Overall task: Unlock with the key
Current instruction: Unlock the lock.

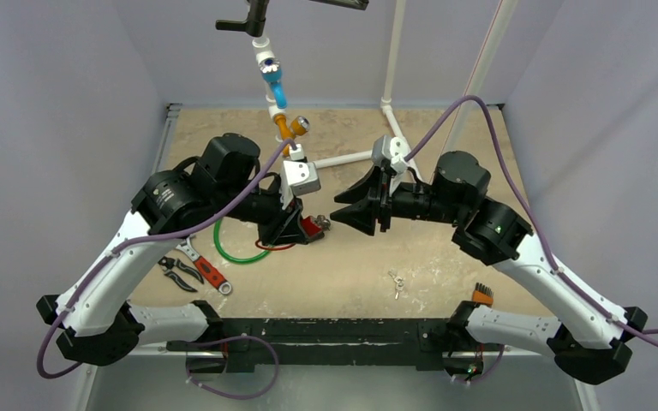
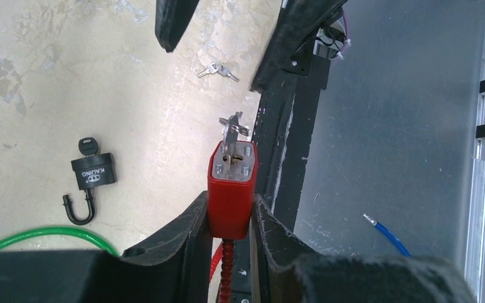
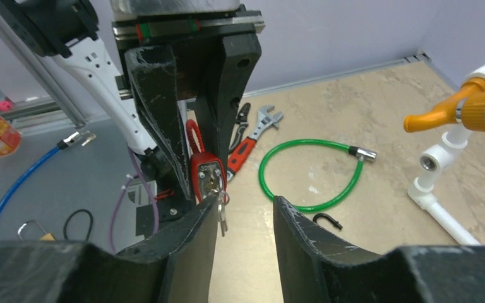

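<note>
A red padlock [image 2: 230,189] is clamped upright between the fingers of my left gripper [image 2: 229,208], its keyhole face pointing away from the wrist. A silver key [image 2: 233,129] on a ring sticks out of the keyhole. The lock's red ribbed cable [image 2: 226,271] hangs below it. In the top view the padlock [image 1: 311,228] is held above the table's middle, and my right gripper [image 1: 351,210] faces it from the right. In the right wrist view the padlock [image 3: 205,173] and the key [image 3: 221,211] sit just at the left fingertip; the right gripper [image 3: 246,205] is open, with nothing between its fingers.
A black padlock [image 2: 93,172] with its own key lies on the table. A green cable loop [image 1: 236,248], a red-handled wrench [image 1: 210,270] and pliers [image 1: 178,272] lie at the left. Spare keys [image 1: 396,281] lie near the front. White pipework with an orange valve [image 1: 284,127] rises behind.
</note>
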Controlling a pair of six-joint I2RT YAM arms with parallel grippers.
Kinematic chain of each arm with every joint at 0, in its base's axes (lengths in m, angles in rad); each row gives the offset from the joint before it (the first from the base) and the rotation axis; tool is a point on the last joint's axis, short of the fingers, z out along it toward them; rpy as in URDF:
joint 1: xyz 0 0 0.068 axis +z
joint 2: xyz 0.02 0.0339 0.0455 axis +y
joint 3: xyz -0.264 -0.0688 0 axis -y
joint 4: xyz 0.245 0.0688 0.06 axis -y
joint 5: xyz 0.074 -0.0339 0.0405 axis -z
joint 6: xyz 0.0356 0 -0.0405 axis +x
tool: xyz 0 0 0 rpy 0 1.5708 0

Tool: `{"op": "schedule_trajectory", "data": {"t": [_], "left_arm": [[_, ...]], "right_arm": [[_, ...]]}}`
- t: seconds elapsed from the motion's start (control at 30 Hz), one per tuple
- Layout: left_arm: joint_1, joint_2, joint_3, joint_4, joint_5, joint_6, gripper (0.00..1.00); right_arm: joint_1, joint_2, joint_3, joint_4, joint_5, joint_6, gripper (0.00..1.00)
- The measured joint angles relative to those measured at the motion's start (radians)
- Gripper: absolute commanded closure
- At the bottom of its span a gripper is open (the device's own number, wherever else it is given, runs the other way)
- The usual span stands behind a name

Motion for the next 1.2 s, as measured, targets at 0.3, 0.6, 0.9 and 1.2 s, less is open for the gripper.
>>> {"op": "schedule_trajectory", "data": {"t": [0.3,0.6,0.9,1.2], "left_arm": [[0.000,-0.010,-0.008,-0.003,0.006,0.014,1.00],[0.000,-0.010,-0.008,-0.003,0.015,0.014,1.00],[0.000,-0.012,-0.008,-0.004,0.021,0.014,1.00],[0.000,-0.014,-0.008,-0.013,0.013,0.026,1.00]], "right_arm": [[-0.029,0.024,0.000,0.071,-0.147,0.064,0.59],[-0.030,0.076,0.000,0.094,-0.219,0.094,0.62],[-0.032,0.092,-0.001,0.106,-0.259,0.112,0.85],[-0.037,0.101,-0.002,0.113,-0.277,0.115,0.99]]}}
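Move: The key standing in the red lock's face is roughly 3 cm to the left of the right gripper, 2 cm back and 1 cm lower. The red lock's body sits just beyond the key, some 5 cm left of the right hand, 2 cm back and level with it; the loose keys lie on the table about 13 cm right, 5 cm back and 37 cm below. From the left gripper, which already holds the lock, the key is about 4 cm right, 1 cm ahead and 2 cm lower. Bring the right gripper in to the key, about 3 cm left and 2 cm back, rising a centimetre first and then sinking again, fingers part-open, while the hand turns some 15 degrees, mostly counter-clockwise. Near the lock face, shut the fingertips and pinch the key. Keep the left gripper nearly still, holding the lock by its red body. ##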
